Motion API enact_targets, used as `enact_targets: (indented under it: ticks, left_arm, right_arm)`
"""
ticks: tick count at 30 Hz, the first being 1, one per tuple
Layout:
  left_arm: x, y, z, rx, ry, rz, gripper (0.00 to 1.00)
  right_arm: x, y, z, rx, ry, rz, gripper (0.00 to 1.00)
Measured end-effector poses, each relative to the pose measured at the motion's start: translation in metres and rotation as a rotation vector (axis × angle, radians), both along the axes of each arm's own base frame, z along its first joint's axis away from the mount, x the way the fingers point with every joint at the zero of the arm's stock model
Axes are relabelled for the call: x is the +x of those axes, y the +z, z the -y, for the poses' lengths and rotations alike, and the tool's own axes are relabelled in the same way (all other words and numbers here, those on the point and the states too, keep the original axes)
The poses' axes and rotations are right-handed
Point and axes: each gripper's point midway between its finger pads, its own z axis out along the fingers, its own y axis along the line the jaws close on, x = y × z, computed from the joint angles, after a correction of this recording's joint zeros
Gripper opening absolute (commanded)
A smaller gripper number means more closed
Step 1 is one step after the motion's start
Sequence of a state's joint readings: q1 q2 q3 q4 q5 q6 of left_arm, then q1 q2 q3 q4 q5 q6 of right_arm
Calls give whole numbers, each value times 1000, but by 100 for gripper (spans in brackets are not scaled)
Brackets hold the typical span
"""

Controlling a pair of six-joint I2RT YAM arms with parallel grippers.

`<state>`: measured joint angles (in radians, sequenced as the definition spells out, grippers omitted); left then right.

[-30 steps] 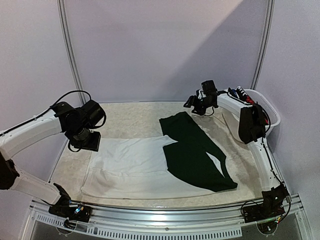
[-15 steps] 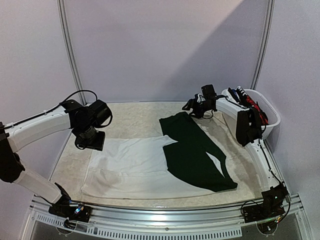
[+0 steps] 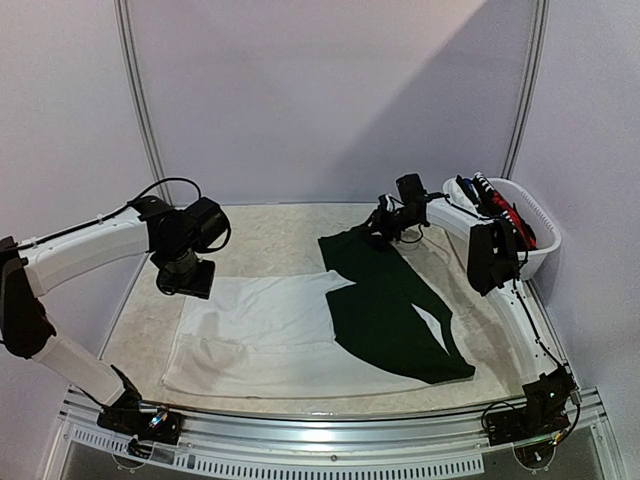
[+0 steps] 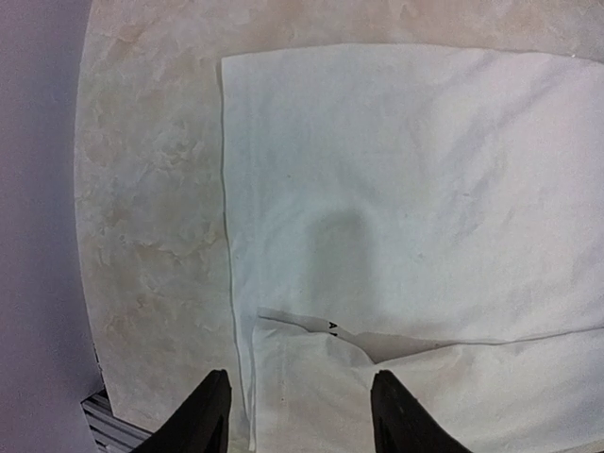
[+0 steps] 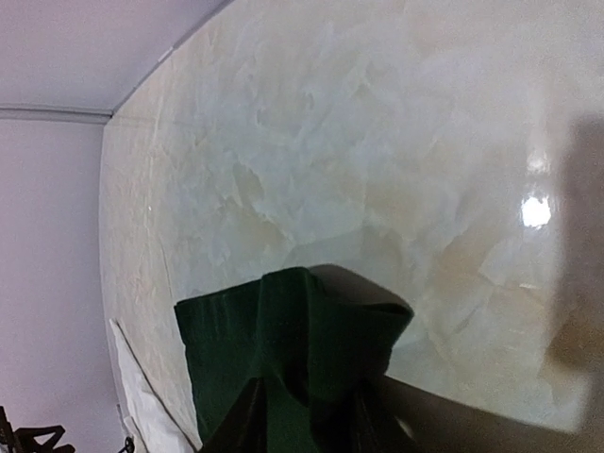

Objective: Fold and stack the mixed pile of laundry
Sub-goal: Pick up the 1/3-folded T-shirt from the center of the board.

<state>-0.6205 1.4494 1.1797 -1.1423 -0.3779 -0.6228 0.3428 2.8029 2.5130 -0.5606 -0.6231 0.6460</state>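
A white T-shirt (image 3: pixel 265 325) lies flat on the table's left half, and a sliver of black print shows at a fold (image 4: pixel 332 327). A dark green piece (image 3: pixel 390 300) lies spread to its right, overlapping the shirt's edge. My left gripper (image 3: pixel 186 278) hovers open over the shirt's far left corner, with its fingertips (image 4: pixel 209 406) straddling the folded white cloth (image 4: pixel 311 396). My right gripper (image 3: pixel 381 229) is at the green piece's far corner. Its jaws are closing on a puckered ridge of green cloth (image 5: pixel 283 330), seen between the fingers of this gripper (image 5: pixel 304 427).
A white plastic tub (image 3: pixel 535 215) stands at the far right with several mixed garments (image 3: pixel 490 195) sticking out. Bare marbled tabletop (image 3: pixel 270 235) lies behind the shirt. Pale walls and two upright poles enclose the back.
My right gripper has dropped left onto the green piece's far corner and is closing on it. The left arm has shifted slightly right and farther back over the shirt's corner.
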Motion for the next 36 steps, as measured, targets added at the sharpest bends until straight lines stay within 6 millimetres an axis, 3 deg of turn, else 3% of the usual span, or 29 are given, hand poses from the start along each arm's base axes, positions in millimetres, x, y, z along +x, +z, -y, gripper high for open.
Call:
enact_targets:
  ticks: [10, 18, 24, 29, 36]
  left_arm:
    - [8, 3, 3, -5, -4, 3, 50]
    - [26, 0, -25, -48, 102, -21, 47]
    - [61, -18, -52, -126, 211, -79, 39]
    - [95, -41, -70, -179, 269, -138, 32]
    - [128, -82, -83, -227, 276, -234, 23]
  right_arm:
    - [-3, -9, 5, -57, 1, -2, 0]
    - [-2, -10, 7, -71, 10, 17, 0]
    - [-2, 1, 6, -81, 55, 75, 0]
    - [-7, 38, 5, -63, 97, 145, 0]
    - [-16, 120, 1, -33, 160, 306, 0]
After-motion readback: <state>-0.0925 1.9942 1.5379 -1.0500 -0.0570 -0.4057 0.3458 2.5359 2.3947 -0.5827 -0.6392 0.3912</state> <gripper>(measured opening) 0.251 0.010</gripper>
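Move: My right fingers are half shut around the far right corner of the T-shirt's green sleeve, about 1 cm below them. The sleeve's far left corner lies some 11 cm to its left and 2 cm back, the basket some 23 cm to its right and 5 cm back. From my left hand, the shirt's white far left corner is about 15 cm ahead, 7 cm left and 12 cm down; the fold edge runs roughly below that hand, some 2 cm ahead. I settle my right hand about 1 cm lower and shut its fingers on the green sleeve corner, pause, then lift it nearly straight up about 13 cm, tipping the fingertips upward some 20 degrees. Meanwhile my left hand swings forward, left and down towards the white far left corner, half narrowing its fingers and stopping short of the cloth. ##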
